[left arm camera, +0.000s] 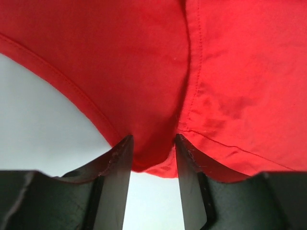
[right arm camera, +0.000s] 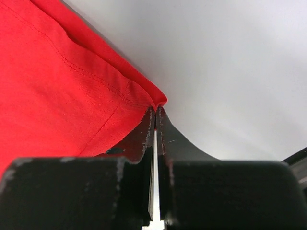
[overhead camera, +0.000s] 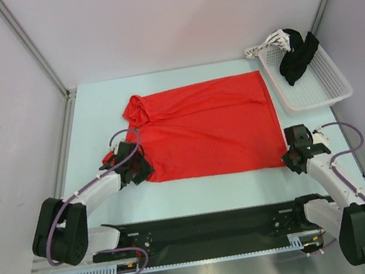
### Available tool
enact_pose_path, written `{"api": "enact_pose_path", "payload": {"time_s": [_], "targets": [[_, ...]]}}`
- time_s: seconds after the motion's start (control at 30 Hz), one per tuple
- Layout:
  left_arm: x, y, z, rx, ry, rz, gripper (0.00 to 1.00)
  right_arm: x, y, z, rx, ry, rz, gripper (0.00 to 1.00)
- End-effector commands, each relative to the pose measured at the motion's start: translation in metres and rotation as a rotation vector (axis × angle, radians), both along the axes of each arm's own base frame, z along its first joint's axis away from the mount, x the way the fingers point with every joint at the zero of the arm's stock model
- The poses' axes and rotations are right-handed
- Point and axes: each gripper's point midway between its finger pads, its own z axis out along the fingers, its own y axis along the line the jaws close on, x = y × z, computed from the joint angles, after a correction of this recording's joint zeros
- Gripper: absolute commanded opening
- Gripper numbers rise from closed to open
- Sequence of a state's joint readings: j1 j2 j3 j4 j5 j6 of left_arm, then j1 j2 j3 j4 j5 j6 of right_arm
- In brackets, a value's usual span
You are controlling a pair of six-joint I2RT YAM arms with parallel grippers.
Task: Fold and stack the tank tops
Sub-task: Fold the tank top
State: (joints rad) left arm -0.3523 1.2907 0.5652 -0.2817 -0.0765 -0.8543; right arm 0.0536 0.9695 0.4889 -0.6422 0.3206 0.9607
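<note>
A bright red tank top (overhead camera: 208, 126) lies spread flat on the pale table, with a bunched strap at its far left (overhead camera: 138, 109). My left gripper (overhead camera: 140, 168) sits at the garment's near left corner. In the left wrist view its jaws (left arm camera: 153, 139) stand apart, with a lobe of the red fabric (left arm camera: 144, 62) reaching between the tips. My right gripper (overhead camera: 289, 155) is at the near right corner. In the right wrist view its jaws (right arm camera: 155, 110) are pressed together on the hemmed corner of the red cloth (right arm camera: 57, 96).
A white mesh basket (overhead camera: 328, 89) stands at the back right with a black garment (overhead camera: 298, 56) draped in it and a white piece (overhead camera: 272, 43) at its far end. Enclosure walls rise left, right and behind. The arms' black base rail (overhead camera: 210, 226) runs along the near edge.
</note>
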Motion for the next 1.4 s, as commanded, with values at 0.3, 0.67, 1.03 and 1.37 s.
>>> {"api": "enact_pose_path", "payload": {"time_s": [0.3, 0.67, 1.03, 1.37], "targets": [[0.018, -0.032, 0.007, 0.012, -0.053, -0.095, 0.43, -0.009, -0.008, -0.009, -0.04, 0.049, -0.003, 0.0], [0.025, -0.031, 0.005, 0.067, -0.042, -0.115, 0.0, -0.008, -0.01, -0.002, -0.049, 0.014, -0.016, 0.0], [-0.008, -0.029, 0.015, -0.019, -0.104, -0.159, 0.0, 0.002, -0.011, 0.01, -0.057, -0.024, -0.001, 0.32], [-0.014, -0.03, 0.015, -0.025, -0.117, -0.177, 0.0, 0.035, -0.005, 0.028, -0.118, -0.07, 0.231, 0.32]]}}
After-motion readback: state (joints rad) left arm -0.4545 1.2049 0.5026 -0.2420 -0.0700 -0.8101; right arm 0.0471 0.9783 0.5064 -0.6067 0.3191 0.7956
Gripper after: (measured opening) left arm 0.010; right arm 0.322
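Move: The tank top's near-left seam lies about 3 cm to the right of the open left fingers, some 1 cm ahead and 1 cm below. From the left hand, the loose strap end is roughly 13 cm left and 7 cm ahead, and the bunched far-left corner some 22 cm straight ahead. The tank top's near-right corner is already pinched in the right hand, level with its fingertips; the white basket's middle stands roughly 28 cm ahead and 11 cm right of that hand. The left hand slides about 3 cm right, pinches the near-left seam, draws back; right fingers release their corner. ##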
